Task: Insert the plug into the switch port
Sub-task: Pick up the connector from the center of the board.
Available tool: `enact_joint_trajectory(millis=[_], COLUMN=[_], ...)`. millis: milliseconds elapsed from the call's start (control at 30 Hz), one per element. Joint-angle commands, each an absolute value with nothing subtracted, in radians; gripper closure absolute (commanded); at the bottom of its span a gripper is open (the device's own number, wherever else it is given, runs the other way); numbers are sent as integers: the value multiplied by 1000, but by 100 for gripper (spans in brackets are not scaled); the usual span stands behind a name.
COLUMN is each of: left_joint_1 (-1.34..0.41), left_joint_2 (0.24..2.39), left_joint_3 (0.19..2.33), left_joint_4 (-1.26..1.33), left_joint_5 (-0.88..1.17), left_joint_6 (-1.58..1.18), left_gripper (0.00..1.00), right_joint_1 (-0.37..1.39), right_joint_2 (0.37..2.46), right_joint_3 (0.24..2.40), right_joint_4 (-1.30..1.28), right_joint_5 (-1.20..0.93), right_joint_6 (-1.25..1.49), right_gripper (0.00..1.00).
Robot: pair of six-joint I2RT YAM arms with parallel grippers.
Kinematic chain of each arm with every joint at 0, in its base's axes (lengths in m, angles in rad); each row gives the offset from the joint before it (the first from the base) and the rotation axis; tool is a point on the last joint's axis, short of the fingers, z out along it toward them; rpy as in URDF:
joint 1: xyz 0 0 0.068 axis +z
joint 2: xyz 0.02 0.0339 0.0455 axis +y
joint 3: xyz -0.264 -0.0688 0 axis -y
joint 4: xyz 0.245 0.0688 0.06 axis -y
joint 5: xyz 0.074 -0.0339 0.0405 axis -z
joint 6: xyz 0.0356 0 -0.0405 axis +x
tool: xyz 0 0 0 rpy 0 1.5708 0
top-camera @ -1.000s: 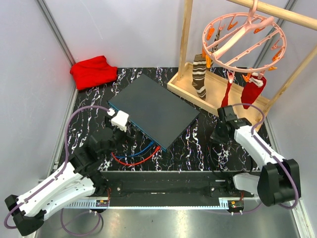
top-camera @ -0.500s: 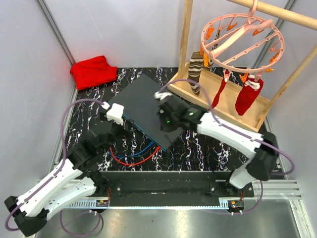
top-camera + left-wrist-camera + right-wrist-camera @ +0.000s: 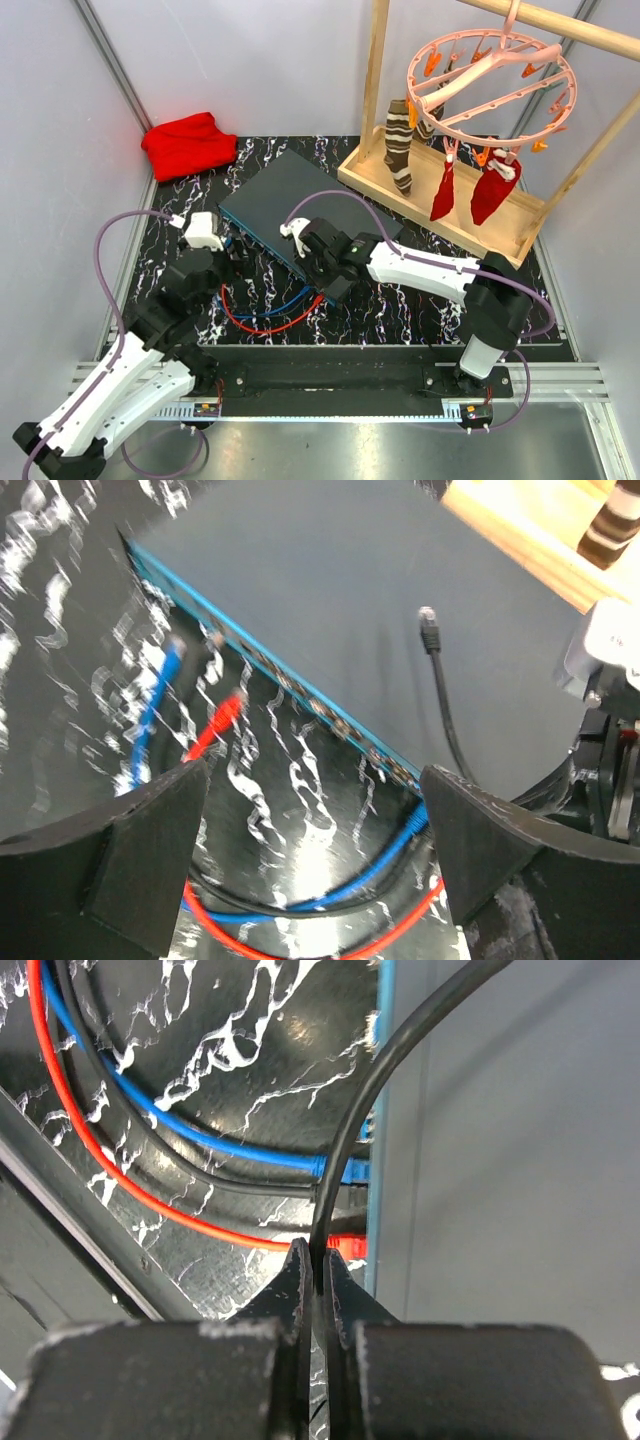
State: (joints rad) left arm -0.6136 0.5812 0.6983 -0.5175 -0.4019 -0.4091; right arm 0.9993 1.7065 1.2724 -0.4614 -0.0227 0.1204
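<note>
The switch [image 3: 312,212], a flat dark grey box with a teal front edge [image 3: 300,695], lies slantwise mid-table. Above its top rises a black cable ending in a loose clear plug [image 3: 428,617]. My right gripper [image 3: 322,1260] is shut on that black cable [image 3: 345,1130] at the switch's near right corner [image 3: 333,285], some way back from the plug. A red plug [image 3: 345,1245] and a blue plug [image 3: 348,1170] sit against the front edge beside it. My left gripper [image 3: 312,780] hangs open and empty over the table before the front edge [image 3: 238,265]. Loose blue [image 3: 176,652] and red [image 3: 230,705] plugs lie near the sockets.
Blue, red and black cables [image 3: 265,318] loop on the marbled table in front of the switch. A red cloth [image 3: 188,143] lies at the back left. A wooden tray [image 3: 440,195] and frame at the back right carry a pink peg hanger [image 3: 490,75] with hanging socks.
My right arm swung from the table's right side across to the switch's near corner, where it now pinches the black cable. The left arm drew back to the left. The hanger sways.
</note>
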Motion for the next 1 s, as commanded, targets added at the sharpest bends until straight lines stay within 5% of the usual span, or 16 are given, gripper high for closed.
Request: enact_joint_trajectory(millis=[0,567,967], left_joint_1=[-603,-529,-528], left_joint_2=[584,1170,1353], left_joint_3=[628,818,897], left_joint_4=[-358,-141,-141], left_joint_5=[-316,-31,74], left_joint_6=[-570,-563,-549], left_gripper=[11,26,38], right_joint_1=[999,999,999], right_joint_2=[1652,1551,1537], right_joint_3=[1200,999,969], right_joint_4=[-309,-143,-123], right_joint_5=[-98,-115,-98], right_joint_6=[78,110,109], right_gripper=[100,100,100])
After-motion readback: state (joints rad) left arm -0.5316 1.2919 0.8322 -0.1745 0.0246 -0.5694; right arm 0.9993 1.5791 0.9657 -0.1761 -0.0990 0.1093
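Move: The black connector, sticking up from the cable in the right hand's grip, lies about 12 cm ahead of the left hand, 12 cm to its right and 7 cm lower. It is some 12 cm ahead of the right hand, 4 cm to its left and 4 cm above it. Nearly straight under the right hand, about 6 cm down, is the red plug in the switch. The blue plug sits about 2 cm ahead and 3 cm left of the right hand, at that same lower level. Still pinching the black cable behind the connector, the right hand eases some 3 cm down and 2 to 3 cm back. The left hand closes in on the upright connector without touching it, sweeping about 12 cm right and 8 cm each forward and down, sinking first. It tips about 20 degrees downward while its wide-open fingers narrow to roughly two thirds. ##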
